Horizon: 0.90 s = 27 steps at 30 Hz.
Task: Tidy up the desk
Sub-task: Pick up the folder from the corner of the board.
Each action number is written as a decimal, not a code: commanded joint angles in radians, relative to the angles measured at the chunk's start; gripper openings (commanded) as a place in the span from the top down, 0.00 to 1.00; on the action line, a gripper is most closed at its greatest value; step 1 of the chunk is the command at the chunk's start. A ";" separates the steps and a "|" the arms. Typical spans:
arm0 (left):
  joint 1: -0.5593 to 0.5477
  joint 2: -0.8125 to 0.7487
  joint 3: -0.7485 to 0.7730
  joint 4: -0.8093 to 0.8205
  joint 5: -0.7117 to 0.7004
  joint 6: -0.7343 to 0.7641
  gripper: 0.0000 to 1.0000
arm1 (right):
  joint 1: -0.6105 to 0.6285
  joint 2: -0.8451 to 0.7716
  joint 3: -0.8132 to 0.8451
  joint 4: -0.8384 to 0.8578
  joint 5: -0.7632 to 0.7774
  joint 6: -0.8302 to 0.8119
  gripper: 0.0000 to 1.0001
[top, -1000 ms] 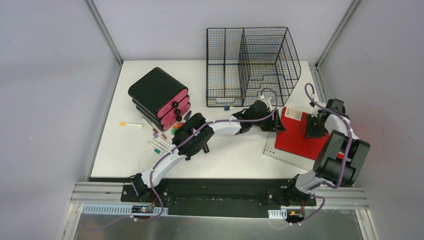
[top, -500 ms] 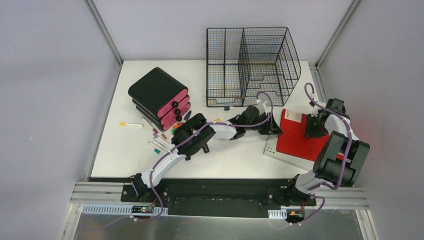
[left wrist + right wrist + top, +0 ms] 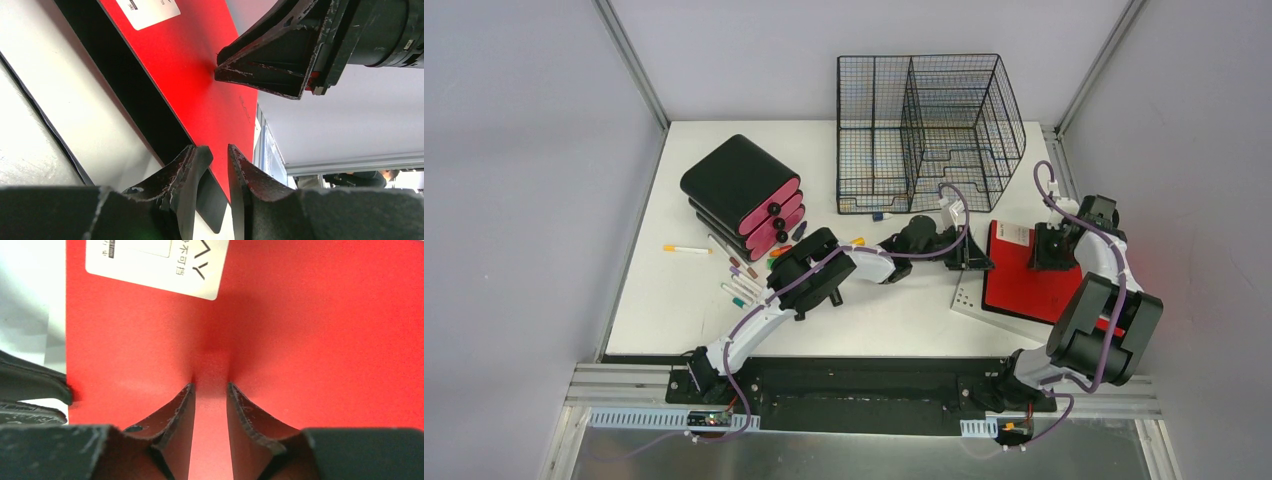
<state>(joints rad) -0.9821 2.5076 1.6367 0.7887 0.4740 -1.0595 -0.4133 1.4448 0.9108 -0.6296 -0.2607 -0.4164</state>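
On the right of the white desk [image 3: 894, 310] a red book [image 3: 1024, 285] lies on top of a white booklet [image 3: 969, 301]. My left gripper [image 3: 977, 260] is at the red book's left edge. In the left wrist view its jaws [image 3: 219, 150] stand at a narrow gap with the book's edge [image 3: 200, 100] between them, one finger under the dark side and one over the red cover. My right gripper [image 3: 1042, 255] points down on the cover near the white label [image 3: 155, 262]. Its jaws [image 3: 210, 386] are slightly apart with the tips on the red cover and nothing between them.
A black wire-mesh rack [image 3: 929, 130] stands at the back. A stack of black and pink cases [image 3: 742, 195] sits at the left. Several pens [image 3: 739, 275] lie below it, with an orange and white marker [image 3: 686, 249] further left.
The left gripper rose slightly at the book's left edge, and its jaws narrowed. The right gripper's jaws parted a little while staying on the cover.
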 commanded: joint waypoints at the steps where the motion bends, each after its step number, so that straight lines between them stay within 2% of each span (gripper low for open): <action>1: -0.012 -0.063 0.002 0.079 0.009 0.000 0.73 | 0.004 -0.050 0.037 -0.022 -0.082 -0.030 0.65; 10: -0.015 -0.060 0.025 0.004 0.012 0.000 0.87 | -0.010 -0.114 0.053 -0.097 -0.268 -0.115 0.50; 11: -0.014 -0.062 0.025 0.000 0.012 -0.001 0.91 | -0.011 -0.124 0.052 -0.097 -0.279 -0.118 0.49; 12: -0.015 -0.063 0.025 -0.006 0.009 -0.002 0.99 | -0.011 -0.129 0.051 -0.097 -0.286 -0.120 0.49; 16: -0.021 -0.069 0.020 -0.014 0.003 -0.005 1.00 | -0.017 -0.136 0.056 -0.114 -0.310 -0.138 0.47; 24: -0.024 -0.103 -0.019 0.027 -0.007 -0.002 1.00 | -0.020 -0.168 0.060 -0.168 -0.406 -0.215 0.28; 27: -0.027 -0.119 -0.041 0.051 -0.006 0.012 1.00 | -0.022 -0.175 0.056 -0.149 -0.402 -0.185 0.26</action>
<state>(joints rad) -0.9958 2.4985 1.6138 0.7307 0.4732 -1.0668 -0.4274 1.3121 0.9314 -0.7856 -0.6071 -0.5842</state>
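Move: The left fingertips are at the folder's left edge; the folder's middle lies about 14 cm to the left hand's right, 2 cm back and 2 cm lower. The board's near-left corner is 8 cm back and 8 cm left of this hand, and the wire rack is 21 cm ahead and 16 cm left. From the right hand, the folder's middle is 2 cm back and 2 cm below, its white label 7 cm ahead and 8 cm left. Fingertips still at the folder's left edge, the left hand shuts its partly open fingers fully while easing some 1.5 cm down and 1 cm back; whether they grip the cover can't be seen. The right hand travels about 5.5 cm left over the folder towards that edge and rises nearly 5 cm, turning counter-clockwise, left side lifting, fingers spreading wide. ##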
